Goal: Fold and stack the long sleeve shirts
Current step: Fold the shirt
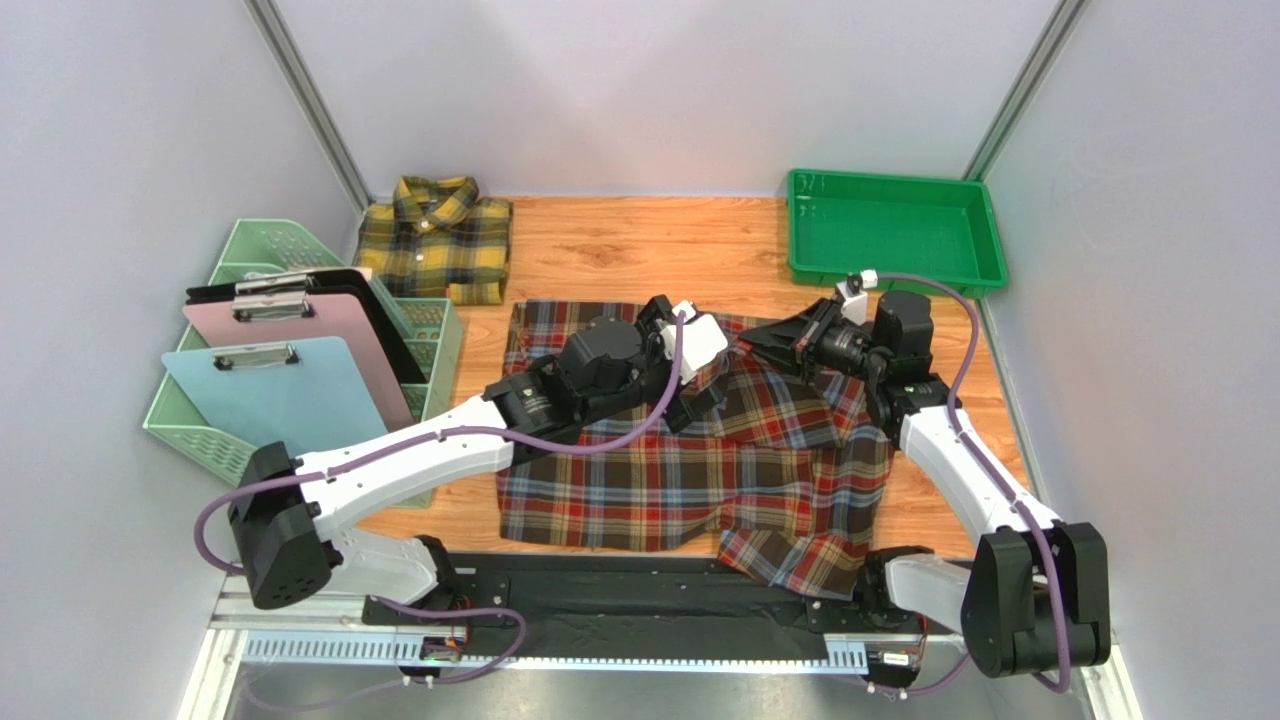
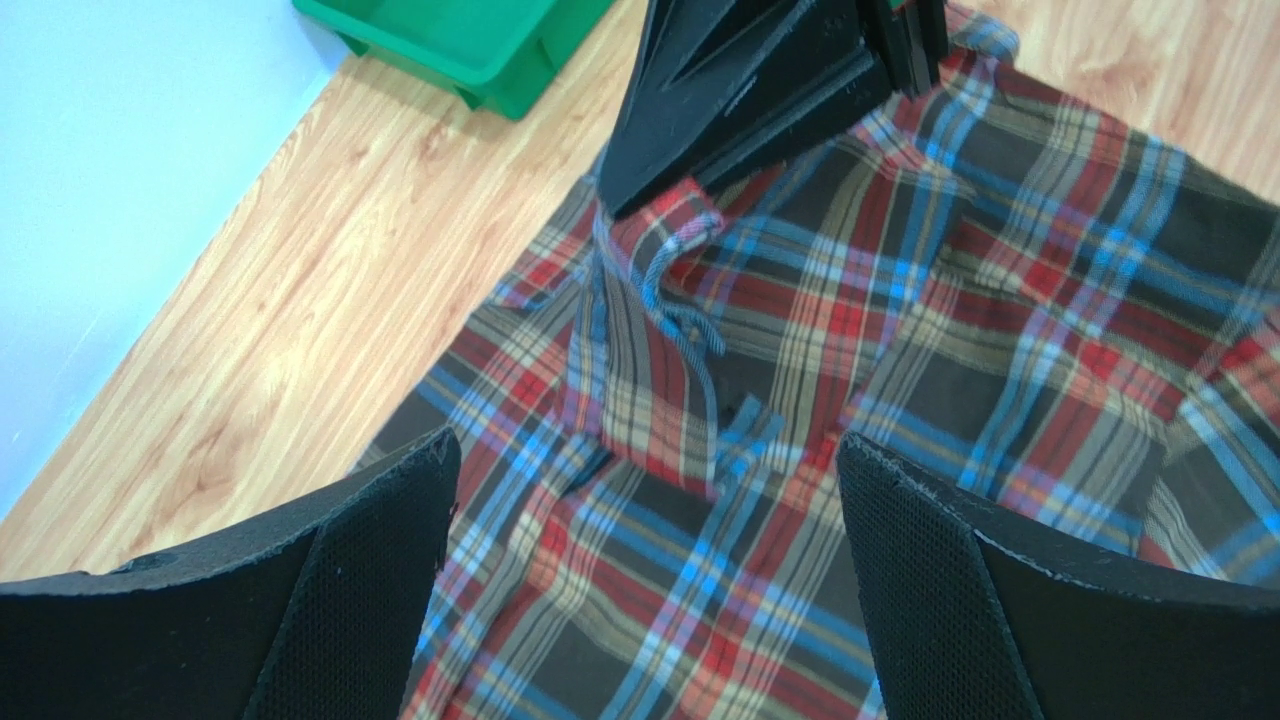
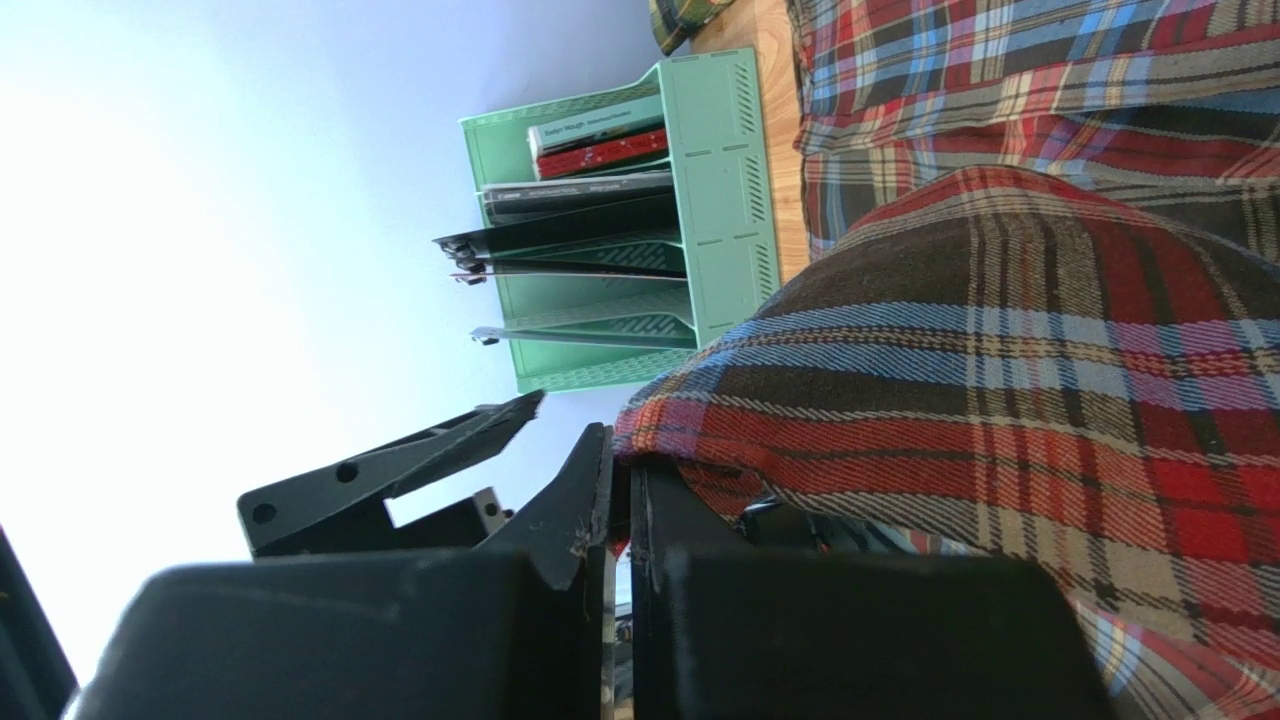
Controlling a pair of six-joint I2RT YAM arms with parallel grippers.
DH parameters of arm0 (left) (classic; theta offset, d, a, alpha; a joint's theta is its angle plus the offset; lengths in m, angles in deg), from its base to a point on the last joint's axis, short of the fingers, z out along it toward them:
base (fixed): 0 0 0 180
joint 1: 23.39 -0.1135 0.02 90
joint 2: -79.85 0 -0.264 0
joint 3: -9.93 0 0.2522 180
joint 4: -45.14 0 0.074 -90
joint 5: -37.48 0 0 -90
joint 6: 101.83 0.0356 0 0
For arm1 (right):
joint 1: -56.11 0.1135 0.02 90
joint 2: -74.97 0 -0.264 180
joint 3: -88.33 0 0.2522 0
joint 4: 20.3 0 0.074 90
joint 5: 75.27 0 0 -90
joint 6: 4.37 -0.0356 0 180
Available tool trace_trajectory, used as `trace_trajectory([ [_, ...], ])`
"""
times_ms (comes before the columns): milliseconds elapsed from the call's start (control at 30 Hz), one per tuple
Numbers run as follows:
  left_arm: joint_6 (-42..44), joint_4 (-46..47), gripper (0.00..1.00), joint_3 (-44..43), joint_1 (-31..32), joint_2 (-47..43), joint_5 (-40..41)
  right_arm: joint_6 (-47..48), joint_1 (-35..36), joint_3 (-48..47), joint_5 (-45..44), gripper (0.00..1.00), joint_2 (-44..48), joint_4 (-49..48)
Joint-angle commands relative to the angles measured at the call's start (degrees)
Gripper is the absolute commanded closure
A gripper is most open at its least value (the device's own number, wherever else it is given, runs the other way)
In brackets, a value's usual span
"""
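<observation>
The red, brown and navy plaid long sleeve shirt (image 1: 661, 465) lies spread on the wooden table, rumpled at its right side. My right gripper (image 1: 750, 342) is shut on a raised fold of this shirt (image 3: 962, 345); in the right wrist view the cloth edge is pinched between the closed jaws (image 3: 621, 450). My left gripper (image 1: 709, 360) hovers just left of it, over the shirt's upper middle, open with only plaid cloth (image 2: 676, 570) below its fingers (image 2: 376, 540). In the left wrist view the right gripper (image 2: 661, 188) lifts a peak of fabric. The yellow and dark check shirt (image 1: 436, 237) lies folded at the back left.
A green tray (image 1: 894, 225) stands at the back right. A mint file rack (image 1: 398, 345) at the left holds pink (image 1: 301, 338), blue (image 1: 278, 390) and black clipboards. Grey walls close in both sides and the back.
</observation>
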Motion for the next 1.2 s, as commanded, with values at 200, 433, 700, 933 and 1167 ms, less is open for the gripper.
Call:
trace_trajectory([
  [200,-0.5,12.6,0.02,1.0,2.2,8.2,5.9,-3.1,0.3,-0.8,2.4,1.0,2.6,-2.4],
  [433,1.5,12.5,0.39,-2.8,1.9,12.1,12.0,9.4,0.8,-3.6,5.6,1.0,5.3,8.5],
  [700,3.1,-7.3,1.0,-4.8,2.0,5.7,-1.9,39.0,0.6,-12.5,7.6,0.84,7.0,31.8],
  [933,11.0,-27.9,1.0,-5.8,2.8,0.6,-22.8,87.0,-8.9,-25.3,16.0,0.57,2.1,72.9],
  [1167,17.9,-37.1,1.0,-8.6,5.9,-1.3,-32.2,93.4,-16.7,-31.7,17.1,0.4,-2.7,78.2],
])
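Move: The hanging sleeve end, its tip pinched in the right hand, lies about 3 cm ahead, 3 cm right and 5 cm below the open left hand; it hangs roughly 2 cm back and 5 cm below the right hand. From the left hand, the shirt body's middle is some 3 cm back, 7 cm left and 16 cm down, the near flap about 20 cm back and 10 cm right, and the green tray about 24 cm ahead and 26 cm right. Left fingers close on the sleeve end hanging from the right hand, after sinking about 5 cm and easing a little forward and right; they then draw it back some 14 cm towards the near table edge, wrist swinging about 30 degrees clockwise. The right hand keeps its pinch until the left has shut, then opens to about half, drawing back and right about 7 cm each, fingers tipping up. ##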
